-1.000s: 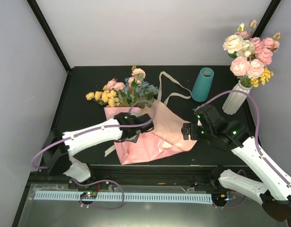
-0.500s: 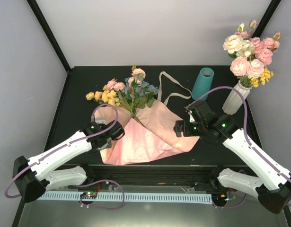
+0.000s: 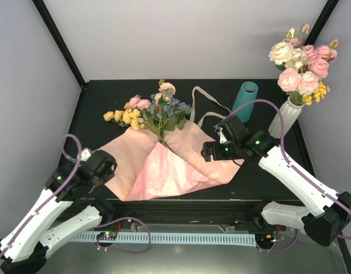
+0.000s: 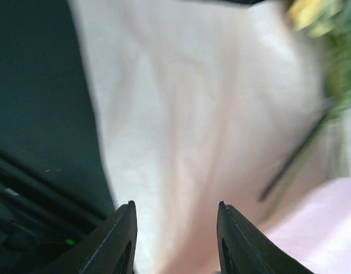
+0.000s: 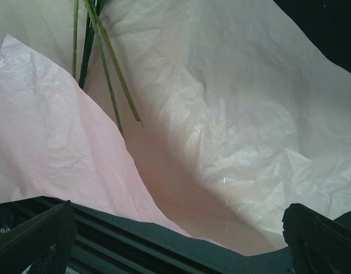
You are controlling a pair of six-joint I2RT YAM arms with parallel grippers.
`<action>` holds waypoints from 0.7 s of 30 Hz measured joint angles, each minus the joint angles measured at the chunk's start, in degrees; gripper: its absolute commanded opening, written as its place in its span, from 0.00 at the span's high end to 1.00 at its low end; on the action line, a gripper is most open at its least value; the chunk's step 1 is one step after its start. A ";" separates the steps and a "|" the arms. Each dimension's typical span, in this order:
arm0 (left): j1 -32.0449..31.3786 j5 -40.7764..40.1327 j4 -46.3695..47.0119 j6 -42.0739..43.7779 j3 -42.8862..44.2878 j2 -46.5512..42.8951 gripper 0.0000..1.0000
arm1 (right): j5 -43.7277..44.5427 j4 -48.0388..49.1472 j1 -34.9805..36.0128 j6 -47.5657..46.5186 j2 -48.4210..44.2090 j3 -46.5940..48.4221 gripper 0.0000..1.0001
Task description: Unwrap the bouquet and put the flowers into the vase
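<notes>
The bouquet lies unwrapped. Its pink paper [image 3: 164, 165] is spread flat on the black table, and the flowers [image 3: 152, 111] lie on its far part with their stems [image 5: 107, 63] pointing toward me. The cream ribbon [image 3: 208, 108] lies loose behind the paper. The teal vase [image 3: 244, 101] stands upright at the back right. My left gripper [image 3: 109, 171] is at the paper's left corner, jaws apart and holding nothing [image 4: 175, 217]. My right gripper [image 3: 212, 147] hangs wide open above the paper's right part [image 5: 232, 114].
A white ribbed vase [image 3: 285, 120] with large pink and cream roses stands right of the teal vase. Black frame posts rise at the back corners. The table's near edge [image 5: 164, 240] runs just below the paper.
My left arm drew back to the left and toward the near edge, pulling the paper's left flap flat, then its jaws opened and let go. My right gripper shifted slightly left and farther back.
</notes>
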 measured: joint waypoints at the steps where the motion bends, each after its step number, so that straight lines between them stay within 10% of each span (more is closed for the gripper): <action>1: 0.00 0.04 -0.33 -0.44 3.15 0.07 0.58 | -0.20 0.22 0.00 -0.04 0.33 0.02 0.00; 11: 1.60 6.93 15.37 17.16 8.76 8.07 0.54 | -2.99 2.03 0.00 -2.19 9.22 6.05 0.00; 21: 4.31 19.30 30.27 38.18 11.54 34.99 0.32 | -4.02 3.13 0.00 -3.91 14.40 9.40 0.00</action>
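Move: The stems, bare on the opened wrapper, lie about 14 cm ahead of the left hand, 16 cm to its right and 14 cm below; the yellow flowers are some 22 cm ahead and 4 cm right of that hand, and the pink flap 2 cm ahead and 20 cm right. From the right hand the stems are roughly 4 cm ahead, 14 cm left and 16 cm below, with the teal vase 14 cm ahead and 14 cm right. The stems draw both hands in. The left hand first lifts about 7 cm, then swings right and forward over the wrapper, sinking back to about its starting height, turning some 35 degrees clockwise while its fingers part wider. The right hand, held wide open, eases about 6 cm left and forward towards them, then halts. ##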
